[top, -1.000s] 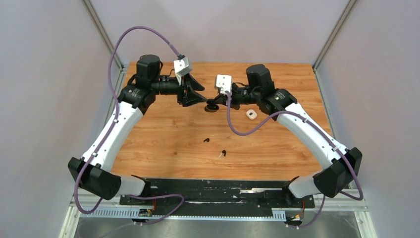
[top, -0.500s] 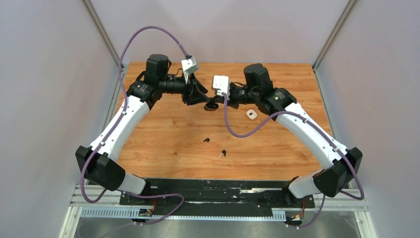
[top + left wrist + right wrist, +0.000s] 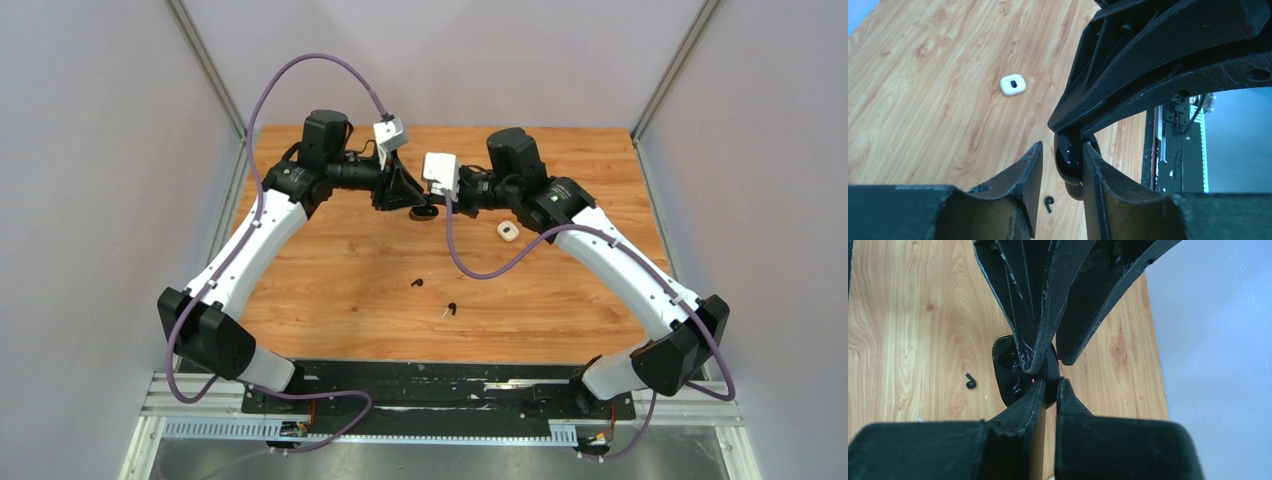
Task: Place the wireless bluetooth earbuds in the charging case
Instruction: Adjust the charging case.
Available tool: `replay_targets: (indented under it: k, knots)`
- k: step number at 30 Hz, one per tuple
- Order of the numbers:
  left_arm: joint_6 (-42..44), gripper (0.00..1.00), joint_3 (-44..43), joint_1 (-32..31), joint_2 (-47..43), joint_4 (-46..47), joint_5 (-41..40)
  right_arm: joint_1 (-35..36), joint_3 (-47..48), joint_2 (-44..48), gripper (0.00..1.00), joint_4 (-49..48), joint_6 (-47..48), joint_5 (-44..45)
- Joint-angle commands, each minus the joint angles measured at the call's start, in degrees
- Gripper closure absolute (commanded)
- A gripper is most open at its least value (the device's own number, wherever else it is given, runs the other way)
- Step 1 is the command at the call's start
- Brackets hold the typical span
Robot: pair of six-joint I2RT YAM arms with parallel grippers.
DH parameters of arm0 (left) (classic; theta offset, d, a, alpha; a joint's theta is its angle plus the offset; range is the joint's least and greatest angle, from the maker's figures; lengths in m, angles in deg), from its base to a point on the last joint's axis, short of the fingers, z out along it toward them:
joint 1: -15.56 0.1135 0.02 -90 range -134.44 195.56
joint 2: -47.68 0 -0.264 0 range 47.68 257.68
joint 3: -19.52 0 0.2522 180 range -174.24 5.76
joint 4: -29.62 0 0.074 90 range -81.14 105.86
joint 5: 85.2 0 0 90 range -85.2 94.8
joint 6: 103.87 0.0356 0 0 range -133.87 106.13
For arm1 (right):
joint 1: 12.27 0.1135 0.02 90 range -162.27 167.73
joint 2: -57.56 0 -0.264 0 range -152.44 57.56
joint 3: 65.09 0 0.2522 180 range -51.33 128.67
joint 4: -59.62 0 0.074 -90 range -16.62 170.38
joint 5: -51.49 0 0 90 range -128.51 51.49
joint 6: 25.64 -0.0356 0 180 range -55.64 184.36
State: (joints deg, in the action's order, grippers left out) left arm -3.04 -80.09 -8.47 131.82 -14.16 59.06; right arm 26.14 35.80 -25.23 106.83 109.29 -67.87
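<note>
The black charging case (image 3: 424,213) hangs open high above the far middle of the table. My right gripper (image 3: 1052,380) is shut on its upright lid (image 3: 1050,371), and the tray with its two wells (image 3: 1009,374) juts out to the left. My left gripper (image 3: 1062,145) straddles the glossy case body (image 3: 1069,159). Its right finger (image 3: 1098,185) touches the case and a gap remains at its left finger (image 3: 1025,175). Two black earbuds (image 3: 416,284) (image 3: 452,307) lie on the wood nearer the arms, with a tiny white earbud (image 3: 443,314) beside one.
A closed white charging case (image 3: 508,231) lies on the table under the right arm, also in the left wrist view (image 3: 1012,84). Purple cables loop over both arms. Grey walls close in the table on three sides.
My left arm has edged right with its jaws at the black case, and those jaws have narrowed. My right gripper has shifted slightly left, still holding the case.
</note>
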Motion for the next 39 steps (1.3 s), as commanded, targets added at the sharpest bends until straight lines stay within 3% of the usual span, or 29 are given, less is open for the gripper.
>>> replay_targets:
  k: [1, 11, 14, 18, 22, 29, 35, 39]
  knots:
    - [1.7, 0.62, -2.6, -0.3, 0.4, -0.4, -0.5, 0.9, 2.7, 0.0, 1.0, -2.4, 0.7, 0.4]
    - [1.6, 1.0, -2.0, -0.4, 0.7, -0.3, 1.6, 1.1, 2.4, -0.1, 1.0, -2.6, 0.9, 0.1]
    - [1.4, 1.0, -1.0, -0.4, 0.3, 0.2, 1.0, 1.1, 2.4, -0.2, 0.99, -2.9, 0.5, 0.2]
    - [2.0, 1.0, 0.3, -0.4, -1.0, 1.9, -0.8, 0.9, 3.4, 0.1, 0.56, -3.5, -3.6, 2.0]
    - [2.9, 1.0, 3.3, -0.1, -3.2, 5.1, -2.5, -2.0, 6.4, 1.5, 0.37, -3.5, -10.6, -0.3]
    - [-2.5, 1.0, 11.7, 0.5, -7.8, 17.6, -3.3, -10.3, 9.1, 4.8, 0.3, -4.0, -29.2, -5.7]
    - [-14.4, 1.0, 23.5, 0.6, -15.2, 40.3, -7.3, -13.8, -5.4, 10.3, 0.3, -5.0, -34.3, -8.7]
    - [-15.8, 1.0, 26.1, 0.6, -17.0, 42.2, -8.6, -14.8, -16.1, 12.3, 0.31, -6.4, -33.8, -13.1]
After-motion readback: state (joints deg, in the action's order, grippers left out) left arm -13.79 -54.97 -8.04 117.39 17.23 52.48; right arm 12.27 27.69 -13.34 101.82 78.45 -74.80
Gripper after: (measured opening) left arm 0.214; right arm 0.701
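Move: Almost between the two hands, the open black charging case is pinched by its lid in the right fingers, its middle about 1 cm left of that hand, 1 cm back and 1 cm lower. From the still-open left fingers, which straddle the lid, it lies some 1 cm right, 1 cm back and 2 cm down. On the table about 30 cm below the left hand, the white case sits 4 cm back and 17 cm right; the two black earbuds lie 14 cm back, 1 cm left, and 19 cm back, 6 cm right. Closing on the lid, the left fingers take over the charging case while the right hand holds nearly still; only then do the right fingers spread wide and let go. The right hand pulls away, up about 8 cm and to the right some 7 cm, with a brief forward swing, then drops 5 cm and comes back, turning about 30 degrees. The left keeps its pinch, dips 2 cm, then rises again and eases left, tilting slightly. ##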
